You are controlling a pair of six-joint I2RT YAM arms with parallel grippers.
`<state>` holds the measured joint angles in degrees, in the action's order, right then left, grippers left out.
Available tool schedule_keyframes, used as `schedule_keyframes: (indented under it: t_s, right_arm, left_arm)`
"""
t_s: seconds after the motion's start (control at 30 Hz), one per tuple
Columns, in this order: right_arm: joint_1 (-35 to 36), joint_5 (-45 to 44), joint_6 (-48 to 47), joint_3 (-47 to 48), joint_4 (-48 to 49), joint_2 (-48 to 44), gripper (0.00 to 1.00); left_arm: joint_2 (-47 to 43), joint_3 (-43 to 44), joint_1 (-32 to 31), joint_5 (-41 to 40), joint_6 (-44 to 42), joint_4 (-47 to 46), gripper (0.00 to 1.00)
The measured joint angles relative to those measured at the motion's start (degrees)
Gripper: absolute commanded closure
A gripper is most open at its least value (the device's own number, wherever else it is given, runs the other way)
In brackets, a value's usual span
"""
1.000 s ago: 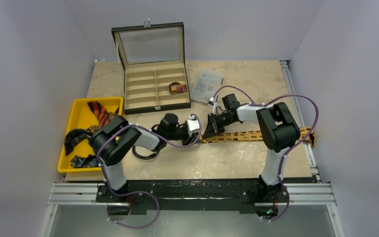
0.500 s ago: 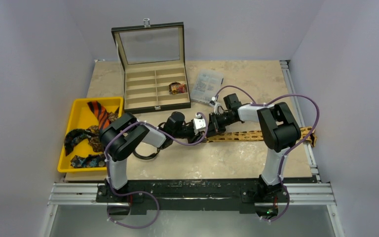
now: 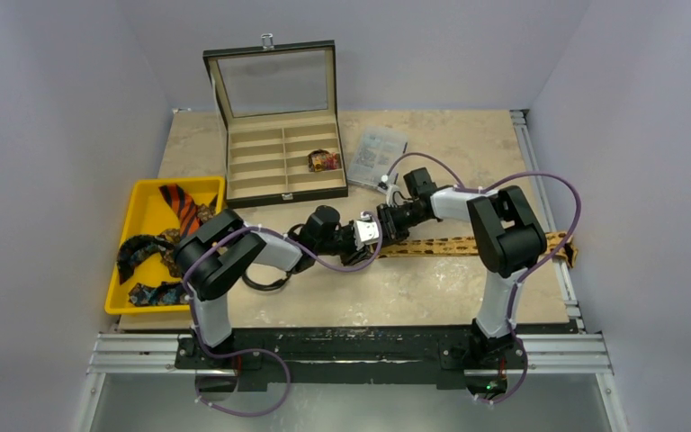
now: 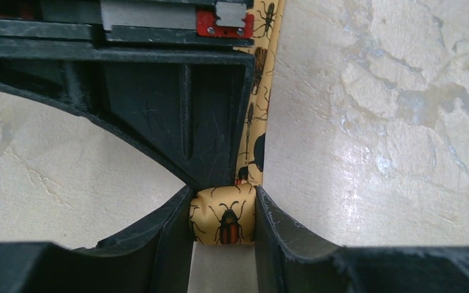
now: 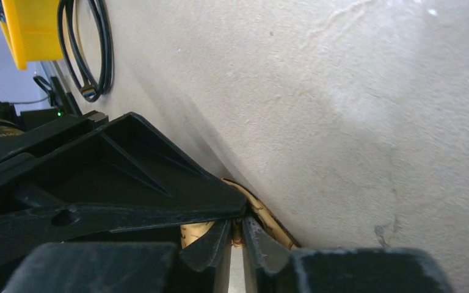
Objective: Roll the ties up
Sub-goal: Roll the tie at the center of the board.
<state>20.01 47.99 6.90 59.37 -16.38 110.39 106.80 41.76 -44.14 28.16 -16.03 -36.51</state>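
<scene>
A tan-gold tie point(image 3: 468, 243) printed with dark beetles lies stretched along the table towards the right edge. Its left end is wound into a small roll point(image 4: 223, 221). My left gripper point(image 4: 223, 213) is shut on that roll, one finger on each side. My right gripper point(image 5: 237, 235) meets it from the other side, jaws almost together with a thin fold of the tie point(image 5: 262, 213) between them. In the top view the two grippers, left point(image 3: 376, 236) and right point(image 3: 389, 229), touch at mid-table. More ties, an orange black-striped tie point(image 3: 178, 202) and dark ties point(image 3: 139, 247), lie in a yellow tray.
The yellow tray point(image 3: 148, 216) sits at the left edge. An open compartment box point(image 3: 283, 166) at the back holds one rolled tie point(image 3: 325, 160). A black cable loop point(image 3: 265, 279) lies by the left arm, and a clear plastic case lies right of the box.
My left gripper has moved right, from a gap away up to the right gripper, and now holds the roll. The right gripper has stayed in place and its jaws have eased a little.
</scene>
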Motion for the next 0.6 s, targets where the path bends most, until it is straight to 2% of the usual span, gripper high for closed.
schedule_keyframes:
  t_s: [0.13, 0.37, 0.6]
  right_arm:
    - [-0.2, -0.42, -2.45, 2.14, -2.89, -0.2, 0.69]
    - [-3.48, -0.2, -3.34, 1.92, -6.12, -4.44, 0.53]
    - [-1.81, 2.73, 3.91, -2.14, -1.31, -6.49, 0.53]
  left_arm:
    - [-1.09, 0.57, -0.15, -1.16, -2.64, 4.07, 0.72]
    - [-1.07, 3.43, -0.26, -1.38, -4.28, 9.75, 0.72]
    - [-1.07, 4.59, -0.31, -1.55, -4.59, 12.26, 0.71]
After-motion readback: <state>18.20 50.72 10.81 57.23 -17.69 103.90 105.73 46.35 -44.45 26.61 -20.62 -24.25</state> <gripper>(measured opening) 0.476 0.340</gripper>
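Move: The rolled part of the tie sits in the left fingers, right at its hand point; from the right hand it lies about 2 cm left and 1 cm back, at the same height. The flat rest of the tie is centred some 24 cm right of the left hand and 1 cm ahead; the clear case stands about 20 cm ahead and 2 cm right, the black cable 22 cm left and 3 cm back. Right fingers open about halfway, releasing the tie and rising some 3.5 cm, while the left keeps pinching the roll. ##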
